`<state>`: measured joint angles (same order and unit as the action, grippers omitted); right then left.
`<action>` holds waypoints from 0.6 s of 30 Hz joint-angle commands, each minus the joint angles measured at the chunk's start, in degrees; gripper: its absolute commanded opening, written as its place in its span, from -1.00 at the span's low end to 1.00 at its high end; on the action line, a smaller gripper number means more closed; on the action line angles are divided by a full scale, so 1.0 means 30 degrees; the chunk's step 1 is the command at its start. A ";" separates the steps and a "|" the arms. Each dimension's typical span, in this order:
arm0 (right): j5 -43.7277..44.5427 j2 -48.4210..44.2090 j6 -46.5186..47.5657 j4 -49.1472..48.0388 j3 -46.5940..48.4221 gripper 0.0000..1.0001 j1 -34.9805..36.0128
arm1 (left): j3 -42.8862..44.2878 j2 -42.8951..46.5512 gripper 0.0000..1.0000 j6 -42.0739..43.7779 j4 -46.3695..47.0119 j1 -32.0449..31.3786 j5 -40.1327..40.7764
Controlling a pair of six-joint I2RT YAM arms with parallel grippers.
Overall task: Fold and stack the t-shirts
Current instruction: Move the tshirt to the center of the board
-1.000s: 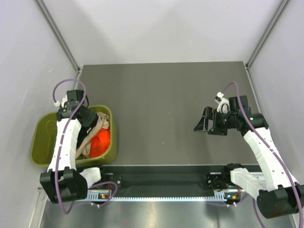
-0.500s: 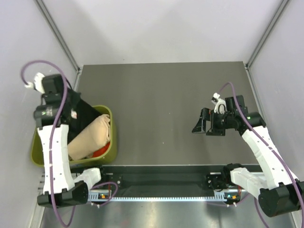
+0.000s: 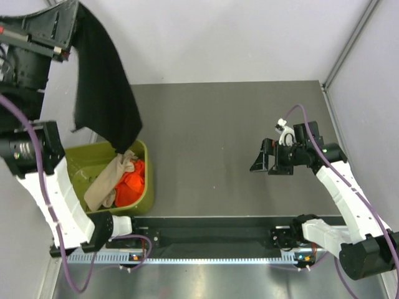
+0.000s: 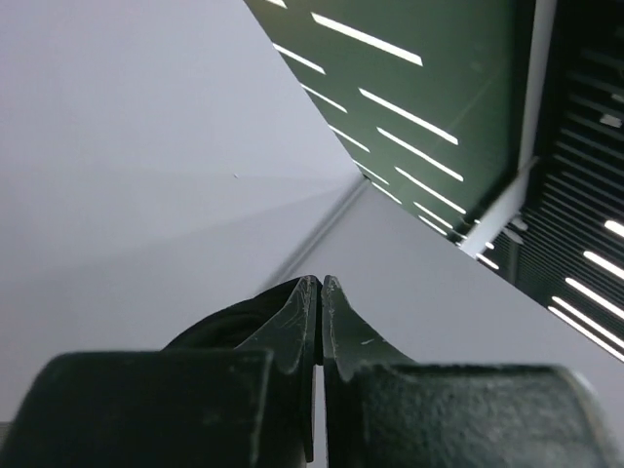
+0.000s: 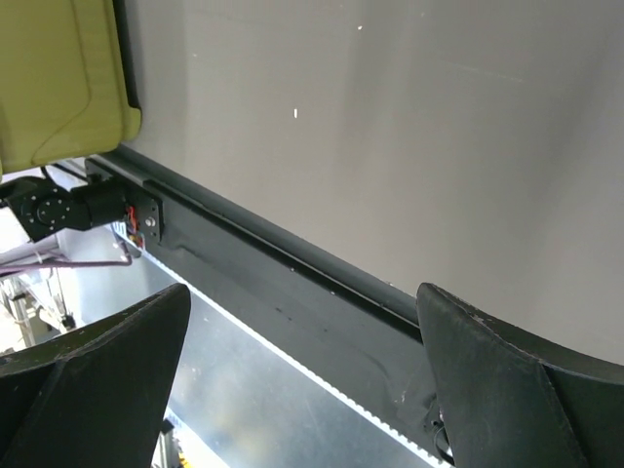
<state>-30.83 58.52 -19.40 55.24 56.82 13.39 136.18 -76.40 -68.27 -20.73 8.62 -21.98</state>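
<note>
My left gripper is raised high at the far left, close to the top camera, and shut on the black t-shirt. The shirt hangs down, and its lower end reaches the far rim of the olive-green tub. In the left wrist view the jaws are closed, with dark cloth beside them. The beige t-shirt and the orange-red t-shirt lie crumpled in the tub. My right gripper is open and empty above the table's right half; it also shows in the right wrist view.
The grey table spans between the arms, with white walls on three sides. A black rail with a light strip runs along the near edge. A corner of the tub shows in the right wrist view.
My left arm has risen sharply and pulled the black t-shirt up out of the tub. The beige shirt has slumped back and uncovered the orange-red one. My right gripper shifted slightly left.
</note>
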 commanded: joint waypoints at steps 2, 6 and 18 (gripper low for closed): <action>-0.0183 -0.0551 -0.0359 -0.0806 0.0603 0.99 0.0196 | -0.0742 -0.1807 -1.00 -0.4981 0.4881 -0.0119 -0.4388; -0.0095 -0.0845 -0.0740 -0.1158 0.0485 0.99 0.0225 | -0.1999 -0.2831 -1.00 -0.3790 0.4629 -0.5439 -0.4308; 0.5170 -0.1315 -0.1504 0.1358 0.2563 0.99 0.0196 | -0.6780 -0.6758 0.04 0.4412 -0.4851 -1.5383 0.2218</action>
<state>-23.05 55.79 -23.24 56.38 60.29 13.43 114.98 -98.94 -62.81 -26.52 -37.28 -23.49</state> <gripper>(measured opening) 0.996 0.470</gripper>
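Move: The left hand, pointing up and forward, already holds the black t-shirt high in the air, with the shirt hanging to its right. The center of the board lies about 16 cm ahead, 27 cm to the right and some 72 cm below. The green basket is about 5 cm back and 12 cm left, with the orange shirt in it about 8 cm back and 3 cm left, both over 60 cm down. From the right hand, the board's center is roughly 20 cm ahead, 19 cm left and 17 cm below. The left hand flings the black t-shirt out over the board: it first eases forward, then whips about 30 cm to the right and, ever faster, some 30 cm down, gaining about 10 cm forward in all, while the wrist swings clockwise and tips from pointing up to pointing downward. Late in this sweep, still moving and far above the board, its fingers open to about half and let go of the shirt; the right hand stays wide open and only lifts a couple of centimetres, empty. ##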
